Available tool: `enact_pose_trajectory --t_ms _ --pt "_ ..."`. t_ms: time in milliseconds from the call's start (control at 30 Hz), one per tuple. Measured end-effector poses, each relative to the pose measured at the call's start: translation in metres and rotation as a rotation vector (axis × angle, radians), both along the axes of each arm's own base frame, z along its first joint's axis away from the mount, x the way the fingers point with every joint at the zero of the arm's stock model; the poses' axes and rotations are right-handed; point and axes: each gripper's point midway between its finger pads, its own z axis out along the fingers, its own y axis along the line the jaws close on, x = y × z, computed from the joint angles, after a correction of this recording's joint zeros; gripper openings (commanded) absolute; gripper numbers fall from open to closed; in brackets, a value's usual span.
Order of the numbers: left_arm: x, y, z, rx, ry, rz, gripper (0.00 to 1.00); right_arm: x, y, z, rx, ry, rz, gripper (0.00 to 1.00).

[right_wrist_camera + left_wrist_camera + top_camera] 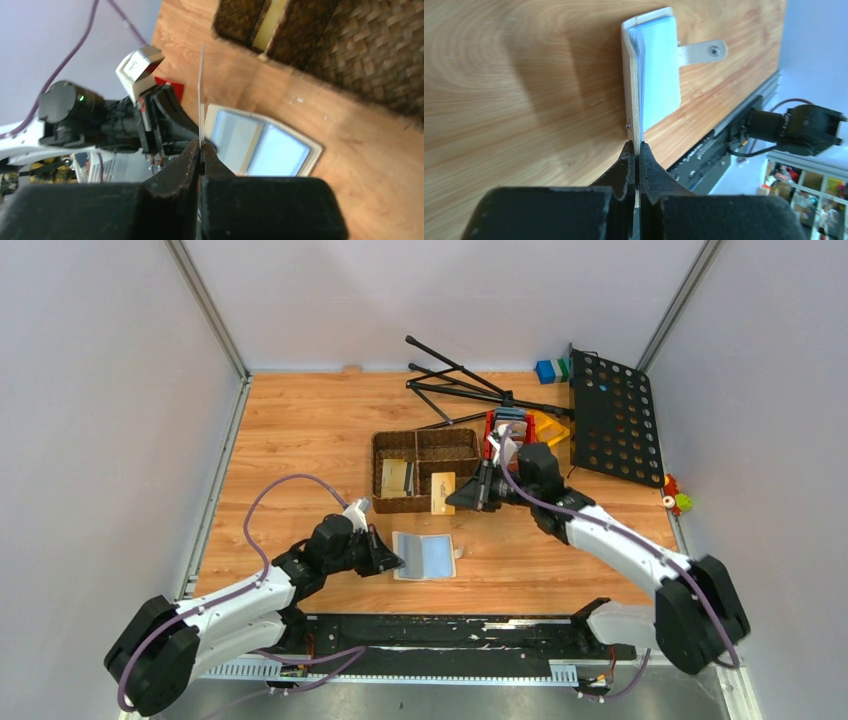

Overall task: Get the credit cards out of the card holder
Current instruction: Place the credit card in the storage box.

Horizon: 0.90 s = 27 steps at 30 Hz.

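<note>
The card holder (427, 556) lies open on the wooden table, its pale blue-grey inside facing up. My left gripper (393, 560) is shut on its beige left edge, which shows clamped between the jaws in the left wrist view (637, 147); the strap tab (701, 51) sticks out on the far side. My right gripper (457, 498) is shut on a tan-gold credit card (442, 493), held at the front rim of the woven basket (425, 445). In the right wrist view that credit card (201, 90) appears edge-on above the card holder (260, 145). Another card (395, 477) lies inside a basket compartment.
A folded black music stand lies at the back right, with its perforated plate (612, 415) and tripod legs (455, 380). Red and yellow items (515, 425) sit just behind my right wrist. Blue and green blocks (550, 370) stand by the back wall. A small toy (675, 498) lies at the right edge.
</note>
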Motion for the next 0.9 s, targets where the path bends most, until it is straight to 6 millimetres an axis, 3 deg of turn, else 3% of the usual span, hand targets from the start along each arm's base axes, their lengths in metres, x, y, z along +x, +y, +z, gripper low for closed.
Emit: enact_pose_trajectory --t_ms 200,600,700,900 --pt "0.005 0.015 -0.009 0.111 -0.013 0.034 0.0 0.046 0.031 -0.018 -0.088 0.028 0.021 0.0" --pt "0.015 0.029 -0.012 0.191 -0.08 0.076 0.0 0.1 0.091 -0.04 -0.159 -0.002 0.057 0.02" --pt "0.016 0.032 -0.01 0.201 -0.101 0.079 0.0 0.105 0.099 -0.05 -0.179 0.004 0.059 0.12" --pt "0.016 0.036 -0.009 0.22 -0.132 0.071 0.0 0.115 0.105 -0.06 -0.213 -0.013 0.047 0.48"
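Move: The right hand already holds the credit card. The left compartment of the storage box, with cards already in it, has its middle about 16 cm ahead, 12 cm left and 14 cm below that hand. At the same depth, the box's front right compartment lies about 14 cm ahead and 1 cm right, and the red box 20 cm ahead and 13 cm right. The open card holder is 4 cm back, 5 cm left and 11 cm below. From the left hand, the left compartment is roughly 23 cm ahead, 2 cm left and 3 cm lower. The right hand carries the card forward and left over the storage box's front edge, some 11 cm forward and 10 cm left, sinking about 6 cm with more of the drop near the end; its left side dips a little over 10 degrees, and as it slows above the front part of the left compartment the fingers open about a third and let go of the card. Meanwhile the left hand keeps its pinch on the open card holder and draws it about 4 cm to the left, slightly forward and down, rolling its left side up by some 10 degrees. ##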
